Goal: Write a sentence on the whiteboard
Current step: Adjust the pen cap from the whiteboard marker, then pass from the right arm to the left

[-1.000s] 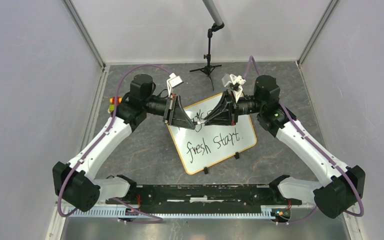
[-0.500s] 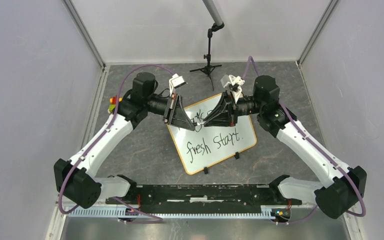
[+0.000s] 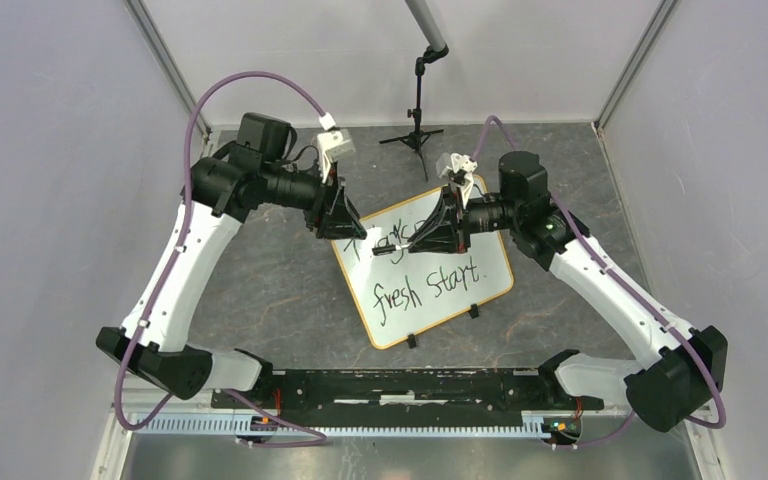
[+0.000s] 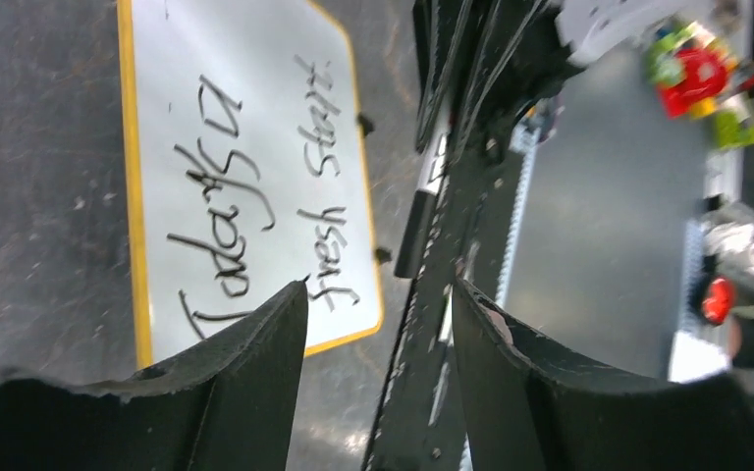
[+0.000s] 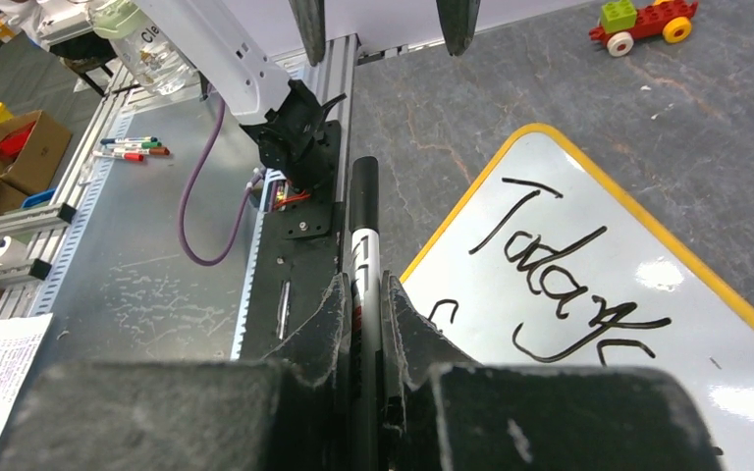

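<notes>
The whiteboard [image 3: 490, 262] lies tilted on the grey table, yellow rim showing, and it also fills the upper left of the left wrist view [image 4: 172, 78] and the right of the right wrist view [image 5: 589, 186]. The sentence [image 3: 428, 283] in black script reads "Today a fresh start" [image 4: 255, 196]. My right gripper [image 3: 400, 248] is shut on a black-capped marker [image 5: 363, 211] above the board's upper left part. My left gripper [image 3: 358, 233] hangs open and empty beside the board's left corner, its fingertips [image 5: 309, 25] a short way off the marker's cap.
A black camera stand [image 3: 418, 135] rises at the back of the table. A toy brick car [image 5: 645, 22] sits on the table past the board. The black base rail [image 3: 400, 385] runs along the near edge. Loose markers [image 5: 128, 149] lie on the metal bench beyond it.
My left gripper has opened, let go of the marker's end and drawn back to the left and upward. The right gripper has barely moved, with the marker still in it.
</notes>
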Available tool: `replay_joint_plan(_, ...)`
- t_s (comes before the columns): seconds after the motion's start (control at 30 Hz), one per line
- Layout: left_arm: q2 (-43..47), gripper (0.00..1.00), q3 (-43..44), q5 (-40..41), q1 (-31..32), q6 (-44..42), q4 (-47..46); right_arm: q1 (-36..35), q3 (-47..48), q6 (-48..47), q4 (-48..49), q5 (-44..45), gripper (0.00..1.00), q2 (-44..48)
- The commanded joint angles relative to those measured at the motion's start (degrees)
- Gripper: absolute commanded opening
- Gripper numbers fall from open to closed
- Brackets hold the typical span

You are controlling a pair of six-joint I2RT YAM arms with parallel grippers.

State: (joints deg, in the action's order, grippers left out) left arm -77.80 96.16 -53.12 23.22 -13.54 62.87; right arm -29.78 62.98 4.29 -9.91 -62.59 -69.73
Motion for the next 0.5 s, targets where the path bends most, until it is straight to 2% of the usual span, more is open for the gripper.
replay_joint_plan(0.0,-0.48,0.63,2.86,13.06,4.35,-13.21,9.51,-0.24,0.11,-0.29,-0.19,0.70,0.00,0.64)
replay_joint_plan(0.17,0.01,0.63,4.18,27.52,16.07,-13.84,6.47,-0.69,-2.06,4.98,3.81,1.30,0.00,1.03)
replay_joint_plan(0.3,-2.42,0.61,7.21,29.33,20.89,-12.89,7.74,-2.31,-3.04,5.04,3.72,1.90,0.00,1.23)
replay_joint_plan(0.47,-4.20,0.56,6.86,32.25,25.28,-12.84,7.80,-2.91,-3.94,6.51,5.43,2.04,0.00,1.96)
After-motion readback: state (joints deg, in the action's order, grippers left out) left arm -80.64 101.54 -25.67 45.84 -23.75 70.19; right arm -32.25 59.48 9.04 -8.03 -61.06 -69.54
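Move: The marker's black pen cap lies roughly 3 cm to the right of the left hand, 2 cm back and 4 cm below. The right fingertips gripping the barrel are 3 cm farther right than the cap. The whiteboard's middle is some 9 cm right of the left hand, 4 cm ahead and 28 cm below. From the right hand the cap sits about 5 cm left, level fore and aft, and 1 cm lower. The capped end of the marker, still pinched by the right gripper and eased about 2 cm down and back, is met by the open left gripper: this sinks about 3.5 cm, mostly first, and draws back and to the right about as far, turning some 25 degrees so its right-pointing fingers dip more steeply. They come to straddle the cap without closing; no touch can be made out. ##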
